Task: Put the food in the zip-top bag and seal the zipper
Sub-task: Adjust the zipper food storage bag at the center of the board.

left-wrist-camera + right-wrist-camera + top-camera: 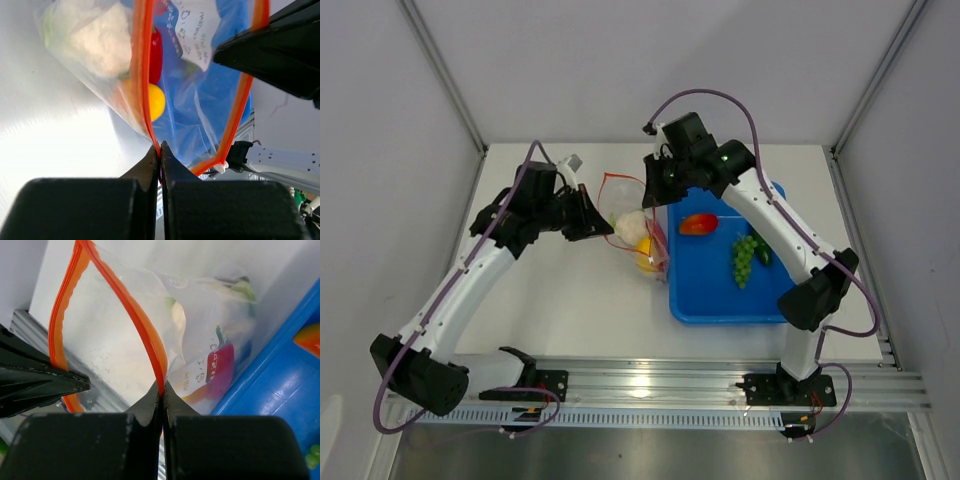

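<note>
The clear zip-top bag [638, 232] stands between both arms with its mouth held apart. Inside it I see a white cauliflower [97, 40], a red chili [156, 55] and a yellow pepper [155, 100]. My left gripper [159, 151] is shut on the left side of the red-orange zipper [142, 75]. My right gripper [161, 389] is shut on the opposite side of the zipper [131, 310]. In the top view the left gripper [607, 228] and the right gripper [654, 196] flank the bag. A red-orange piece [698, 223], green grapes [745, 258] and a dark green cucumber [763, 250] lie in the tray.
The blue tray [715, 300] sits right of the bag, touching its side. Grey walls close in the white table on three sides. A metal rail [650, 385] with both arm bases runs along the near edge.
</note>
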Controlling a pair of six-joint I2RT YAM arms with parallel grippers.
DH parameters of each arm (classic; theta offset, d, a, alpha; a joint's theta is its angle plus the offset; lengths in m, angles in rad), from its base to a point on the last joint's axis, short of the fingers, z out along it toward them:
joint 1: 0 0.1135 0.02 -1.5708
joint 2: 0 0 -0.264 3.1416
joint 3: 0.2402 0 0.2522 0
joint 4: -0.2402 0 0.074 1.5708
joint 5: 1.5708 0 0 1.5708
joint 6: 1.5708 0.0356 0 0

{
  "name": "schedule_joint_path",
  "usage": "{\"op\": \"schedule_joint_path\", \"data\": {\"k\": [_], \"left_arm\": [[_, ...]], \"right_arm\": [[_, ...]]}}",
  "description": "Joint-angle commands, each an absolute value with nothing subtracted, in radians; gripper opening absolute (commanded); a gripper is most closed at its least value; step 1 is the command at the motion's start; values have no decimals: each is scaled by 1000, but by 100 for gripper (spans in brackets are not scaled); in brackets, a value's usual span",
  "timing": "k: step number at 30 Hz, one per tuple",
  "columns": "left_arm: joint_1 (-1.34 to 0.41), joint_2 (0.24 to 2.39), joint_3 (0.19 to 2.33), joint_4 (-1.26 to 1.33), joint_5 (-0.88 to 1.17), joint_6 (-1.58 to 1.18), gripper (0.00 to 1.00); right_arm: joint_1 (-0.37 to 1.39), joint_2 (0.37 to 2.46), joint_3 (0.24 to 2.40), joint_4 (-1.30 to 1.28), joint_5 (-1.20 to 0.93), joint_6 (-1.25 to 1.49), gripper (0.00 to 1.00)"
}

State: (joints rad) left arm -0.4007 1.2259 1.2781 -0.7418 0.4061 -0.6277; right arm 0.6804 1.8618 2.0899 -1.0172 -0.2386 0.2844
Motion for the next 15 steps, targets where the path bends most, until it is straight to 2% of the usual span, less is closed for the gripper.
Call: {"op": "schedule_joint_path", "data": {"k": [1,7,10,15], "left_arm": [[-399,1195,1215,-701,390,-624,1],[-397,1282,1128,-669,459,-638,1],[-397,1286,1140,-678,446,-641,1],[-399,1171,1195,-690,365,-629,1]], "right_arm": [[680,1822,2084,-1025,-274,296,0],[681,1827,1884,-910,-322,339,0],[683,1859,1933,-949,-325,319,0],[692,1838,2069,-976,-282,266,0]]}}
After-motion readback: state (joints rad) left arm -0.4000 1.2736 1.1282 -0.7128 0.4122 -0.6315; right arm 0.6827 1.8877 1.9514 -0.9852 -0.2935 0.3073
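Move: The zip-top bag hangs open between the two shut grippers. Its filled body lies about 4 cm ahead, 8 cm right and 13 cm below the left hand, and some 3 cm back, 3 cm left and 14 cm below the right. From the right hand, the cauliflower inside is about 1 cm back and 5 cm left, the yellow pepper about 6 cm back and 2 cm left, and the blue tray's middle some 25 cm right, 3 cm back and 24 cm below. The bag's orange zipper edges stay pinched in both grippers as the two hands drop together towards the board, after at most a tiny rise of the right. Each sinks about 7 cm, the left slightly more, tipping down some 10 degrees. Both then turn and come back up about 1 cm, fingers shut throughout. ##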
